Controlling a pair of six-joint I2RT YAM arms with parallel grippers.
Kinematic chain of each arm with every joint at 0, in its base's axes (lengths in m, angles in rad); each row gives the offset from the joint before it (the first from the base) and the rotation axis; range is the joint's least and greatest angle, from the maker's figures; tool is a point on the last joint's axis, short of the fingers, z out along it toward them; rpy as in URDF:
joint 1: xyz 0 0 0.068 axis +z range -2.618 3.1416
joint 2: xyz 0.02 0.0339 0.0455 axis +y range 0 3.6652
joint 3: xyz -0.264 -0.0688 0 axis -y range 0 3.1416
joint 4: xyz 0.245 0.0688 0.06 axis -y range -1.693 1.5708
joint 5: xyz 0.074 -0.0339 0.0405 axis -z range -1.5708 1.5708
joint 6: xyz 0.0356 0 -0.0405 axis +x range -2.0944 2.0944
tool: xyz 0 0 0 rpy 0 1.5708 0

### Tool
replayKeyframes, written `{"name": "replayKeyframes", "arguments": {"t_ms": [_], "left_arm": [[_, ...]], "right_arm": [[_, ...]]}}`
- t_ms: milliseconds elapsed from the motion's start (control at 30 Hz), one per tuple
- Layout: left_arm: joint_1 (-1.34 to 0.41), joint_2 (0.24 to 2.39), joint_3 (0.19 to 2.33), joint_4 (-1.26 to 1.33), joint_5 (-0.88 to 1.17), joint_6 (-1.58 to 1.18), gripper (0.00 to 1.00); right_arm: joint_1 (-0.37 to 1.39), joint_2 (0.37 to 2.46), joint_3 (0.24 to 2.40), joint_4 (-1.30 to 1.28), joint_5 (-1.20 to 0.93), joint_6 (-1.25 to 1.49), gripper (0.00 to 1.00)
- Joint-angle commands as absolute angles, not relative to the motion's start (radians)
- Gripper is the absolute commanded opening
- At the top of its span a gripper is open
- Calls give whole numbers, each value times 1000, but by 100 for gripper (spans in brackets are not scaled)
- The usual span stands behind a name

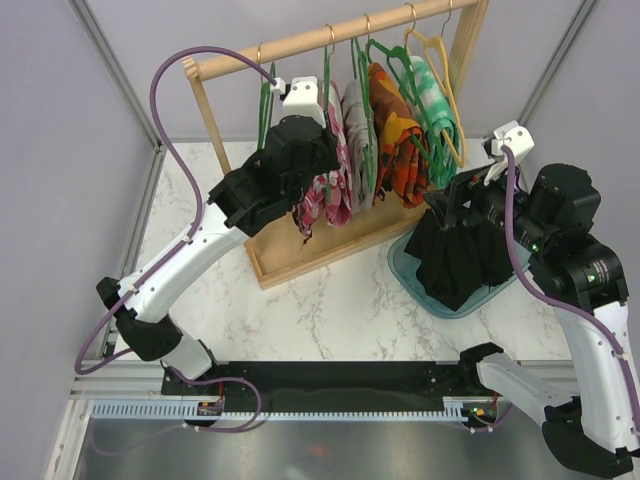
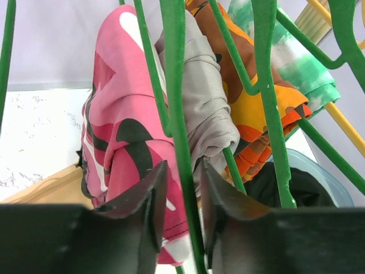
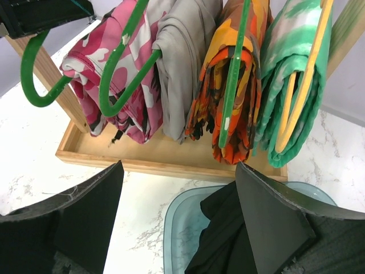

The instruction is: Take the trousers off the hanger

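Observation:
Four trousers hang folded on the rack: pink camouflage, grey, orange-patterned and green-white. My left gripper is at the pink pair. Its jaws stand narrow around a green hanger wire, with a thin gap still showing on the left side. The black trousers lie heaped in a blue-grey tray. My right gripper hovers wide open high above them, holding nothing.
The wooden rack has a top rail and a tray-like base on the marble table. A bare green hanger hangs at the rail's left end. A yellow hanger carries the green-white pair.

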State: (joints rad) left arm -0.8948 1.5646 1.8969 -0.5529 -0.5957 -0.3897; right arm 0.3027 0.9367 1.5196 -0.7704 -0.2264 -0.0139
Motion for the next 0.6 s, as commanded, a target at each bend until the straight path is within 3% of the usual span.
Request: {"name": "replayKeyframes", "arguments": {"t_ms": [0, 133, 567], "left_arm": [[-884, 1577, 1939, -552, -581, -354, 23], [-881, 1569, 1968, -558, -587, -315, 2], [-882, 1537, 2184, -508, -577, -210, 2]], "right_arm": [[291, 928, 1517, -736, -259, 23, 87], [278, 930, 1519, -736, -271, 32, 87], [239, 917, 1499, -733, -330, 57, 87]]}}
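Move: Between the left hand's half-shut fingers already stands the near arm of the green hanger that carries the pink camouflage trousers; those trousers hang about 6 cm ahead, straight on, their middle some 10 cm lower. The grey trousers hang about 5 cm to the right of the hand, 7 cm ahead and 10 cm below it. Empty green hangers are about 11 cm to its left, 4 cm ahead, at hand height. From the right hand, the green hanger lies about 10 cm ahead, 22 cm left, roughly level. Closing on the near arm of the pink trousers' green hanger, the left hand pinches it between its finger pads, drifts a little left, then lifts it about 3.5 cm, still climbing at the end. It shifts some 2 cm left in all, and the wrist rolls about 5 degrees, left side up. ##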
